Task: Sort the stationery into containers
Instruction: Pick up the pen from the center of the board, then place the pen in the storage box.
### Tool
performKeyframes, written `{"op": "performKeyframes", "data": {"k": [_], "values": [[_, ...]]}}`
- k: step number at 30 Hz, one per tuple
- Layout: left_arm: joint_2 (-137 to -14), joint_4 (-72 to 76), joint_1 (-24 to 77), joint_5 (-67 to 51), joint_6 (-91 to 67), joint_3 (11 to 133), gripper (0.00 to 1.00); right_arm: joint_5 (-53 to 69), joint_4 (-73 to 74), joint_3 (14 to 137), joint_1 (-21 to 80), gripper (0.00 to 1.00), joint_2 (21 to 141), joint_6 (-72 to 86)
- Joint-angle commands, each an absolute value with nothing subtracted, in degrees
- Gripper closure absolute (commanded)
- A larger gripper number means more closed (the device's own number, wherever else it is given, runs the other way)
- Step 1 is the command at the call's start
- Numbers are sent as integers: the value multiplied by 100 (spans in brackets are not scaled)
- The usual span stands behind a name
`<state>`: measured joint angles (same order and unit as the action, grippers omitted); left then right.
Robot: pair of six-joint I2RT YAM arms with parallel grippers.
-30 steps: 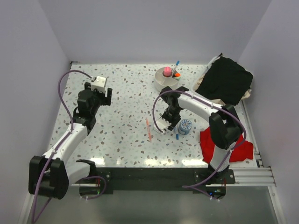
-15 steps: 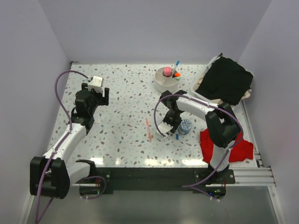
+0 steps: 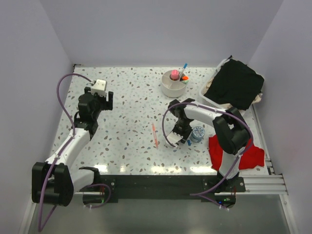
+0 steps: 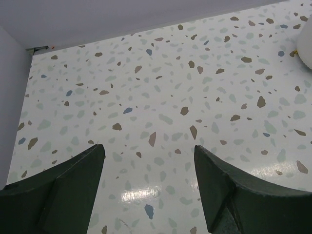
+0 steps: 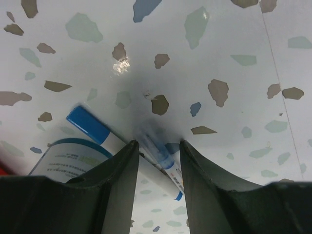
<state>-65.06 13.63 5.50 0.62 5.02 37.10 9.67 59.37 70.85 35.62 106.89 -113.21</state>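
Note:
Two slim blue-and-white pens (image 5: 163, 158) lie side by side on the table next to a round blue-labelled tub (image 3: 197, 133). My right gripper (image 5: 158, 142) stands over them, fingertips down on the table. One pen (image 3: 189, 142) sits between the jaws and the blue-capped one (image 5: 88, 125) runs under the left finger. The jaws are partly open, with a gap at the right finger. A thin pink pen (image 3: 155, 135) lies left of it. The white bowl (image 3: 168, 90) holds a pink-capped stick (image 3: 174, 74), an orange highlighter (image 3: 185, 78) and a blue pen (image 3: 184, 68). My left gripper (image 3: 105, 100) hovers open and empty at far left.
A white basket with black cloth (image 3: 234, 85) stands at the back right. A red cloth (image 3: 241, 153) lies at the near right beside the right arm. The bowl's edge (image 4: 308, 44) shows at the right of the left wrist view.
My right gripper has moved toward the near edge and come down over the blue-and-white pens. The round tub has shifted slightly right. The left arm has barely moved.

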Motion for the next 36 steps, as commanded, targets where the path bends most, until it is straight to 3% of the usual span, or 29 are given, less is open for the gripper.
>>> {"op": "performKeyframes", "data": {"k": [1,6,9,12,13,16,20,29,32,33,36], "values": [[-6548,1494,466,-105,325,3885,21,826,5687,6908,3542,57,10503,-12023],[-6574,1477,457,-132,308,3946,21,835,5564,6961,3560,63,10617,-11910],[-6609,1485,448,-141,290,3955,21,852,5555,6987,3551,72,10635,-11892],[-6644,1494,440,-184,255,3955,21,914,5616,7031,3568,96,10687,-11857],[-6653,1494,439,-202,255,3955,21,949,5625,7066,3577,100,10714,-11813],[-6706,1450,439,-202,264,4008,21,1116,5608,7338,3577,100,10784,-11471],[-6864,1380,439,-211,299,4210,21,1599,5423,8678,3560,100,10942,-10330],[-7478,1292,439,-518,150,4851,22,3214,4300,12143,2833,100,11663,-5763],[-7681,1248,448,-667,149,5071,22,3873,2563,12148,2087,100,11611,-2768],[-7716,1257,448,-711,167,5115,23,3885,1340,12016,1892,100,11576,-1133],[-7910,1196,457,-764,141,5308,23,3430,-589,11445,1276,100,11540,1247]]}}
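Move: The pen lies on the board between my right hand's open fingers, its capped end at my tips, its middle about 5 cm ahead, 1 cm right and 1 cm below. From that hand the white marker is some 3 cm right and 2 cm ahead, the blue tin about 8 cm right and 2 cm ahead, the bowl roughly 30 cm ahead and 5 cm left. From my left hand the pen is about 38 cm right, 7 cm back and 18 cm lower. I hold my right hand low while its fingers close and pinch the pen near its capped end, then sweep it up fast, nearly 30 cm, and about 25 cm forward with some 10 cm of left, towards the bowl. On the way my wrist swings the fingers from straight down to nearly level, pointing left and forward. My left hand eases about 5 cm forward late on. ##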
